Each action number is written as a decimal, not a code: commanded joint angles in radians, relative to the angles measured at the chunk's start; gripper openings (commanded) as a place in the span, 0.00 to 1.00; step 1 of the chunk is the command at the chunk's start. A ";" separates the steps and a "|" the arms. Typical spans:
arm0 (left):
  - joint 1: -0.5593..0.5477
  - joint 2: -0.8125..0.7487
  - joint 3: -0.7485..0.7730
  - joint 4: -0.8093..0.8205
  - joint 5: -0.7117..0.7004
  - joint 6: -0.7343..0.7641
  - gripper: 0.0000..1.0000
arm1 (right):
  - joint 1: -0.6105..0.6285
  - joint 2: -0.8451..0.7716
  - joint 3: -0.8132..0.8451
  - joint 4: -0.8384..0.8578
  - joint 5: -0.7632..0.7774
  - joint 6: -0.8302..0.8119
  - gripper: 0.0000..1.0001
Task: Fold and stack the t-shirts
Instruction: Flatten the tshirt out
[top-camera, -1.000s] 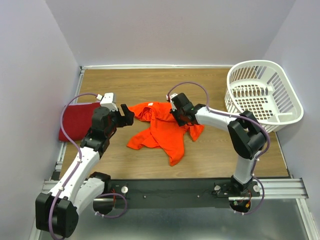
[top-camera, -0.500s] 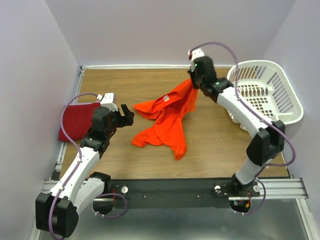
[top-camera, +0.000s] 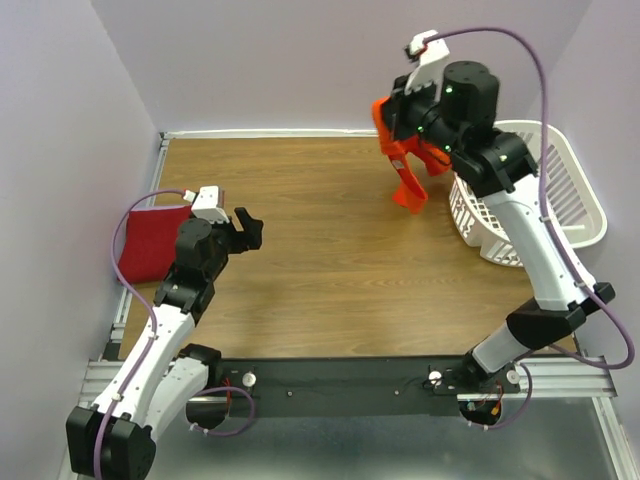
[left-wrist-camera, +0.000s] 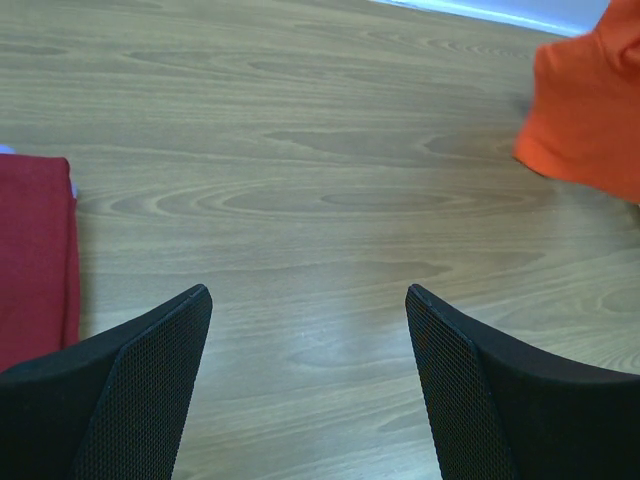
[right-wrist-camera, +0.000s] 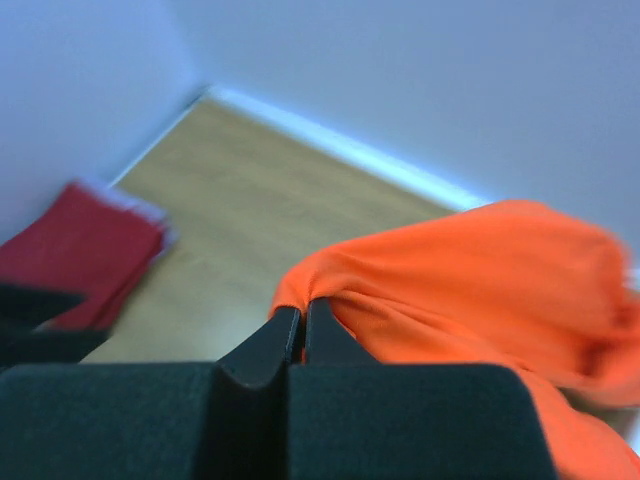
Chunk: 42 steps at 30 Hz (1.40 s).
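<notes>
High over the back of the table, my right gripper (top-camera: 397, 118) is shut on the bright orange-red t-shirt (top-camera: 405, 165), which hangs bunched below it, next to the basket. In the right wrist view the jaws (right-wrist-camera: 304, 312) pinch a fold of that orange cloth (right-wrist-camera: 470, 290). The dark crimson t-shirt (top-camera: 152, 243) lies folded at the table's left edge; it also shows in the left wrist view (left-wrist-camera: 35, 255). My left gripper (top-camera: 250, 228) hovers open just right of the crimson shirt, with only bare wood between its fingers (left-wrist-camera: 310, 300).
A white lattice laundry basket (top-camera: 560, 215) stands at the back right, partly behind my right arm. Purple walls close in the wooden table (top-camera: 330, 290) on three sides. A black rail runs along the near edge.
My right arm has swung up and back to the right, lifting the orange-red shirt wholly off the table. The left arm has barely moved and stays open.
</notes>
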 joint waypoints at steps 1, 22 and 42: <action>0.002 -0.036 0.010 -0.016 -0.063 0.005 0.86 | 0.127 0.057 -0.104 -0.095 -0.235 0.173 0.00; -0.001 -0.029 -0.010 0.038 0.070 -0.033 0.86 | 0.142 0.272 -0.301 -0.018 0.412 0.265 0.00; -0.335 0.228 0.041 0.033 0.032 -0.176 0.85 | 0.033 0.181 -0.232 -0.012 0.251 0.070 0.00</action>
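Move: The right hand, holding the orange t-shirt high up, has the bare table for it about 45 cm below and some 3 cm ahead, 2 cm to the right; the basket stands about 8 cm farther out, 32 cm right and 38 cm lower than the hand. From the left hand, the orange t-shirt hangs some 33 cm right, 9 cm ahead and 12 cm higher, with the folded red shirt about 17 cm left, 4 cm ahead and 19 cm below. Swinging down some 30 cm, left and back, the right hand keeps its pinch on the orange t-shirt, then whips right over 20 cm, forward and up, clear of the table, and ends dipping slightly back left. The open left hand lifts a little, then sweeps right about 14 cm towards the shirt, turning clockwise and tipping down. ##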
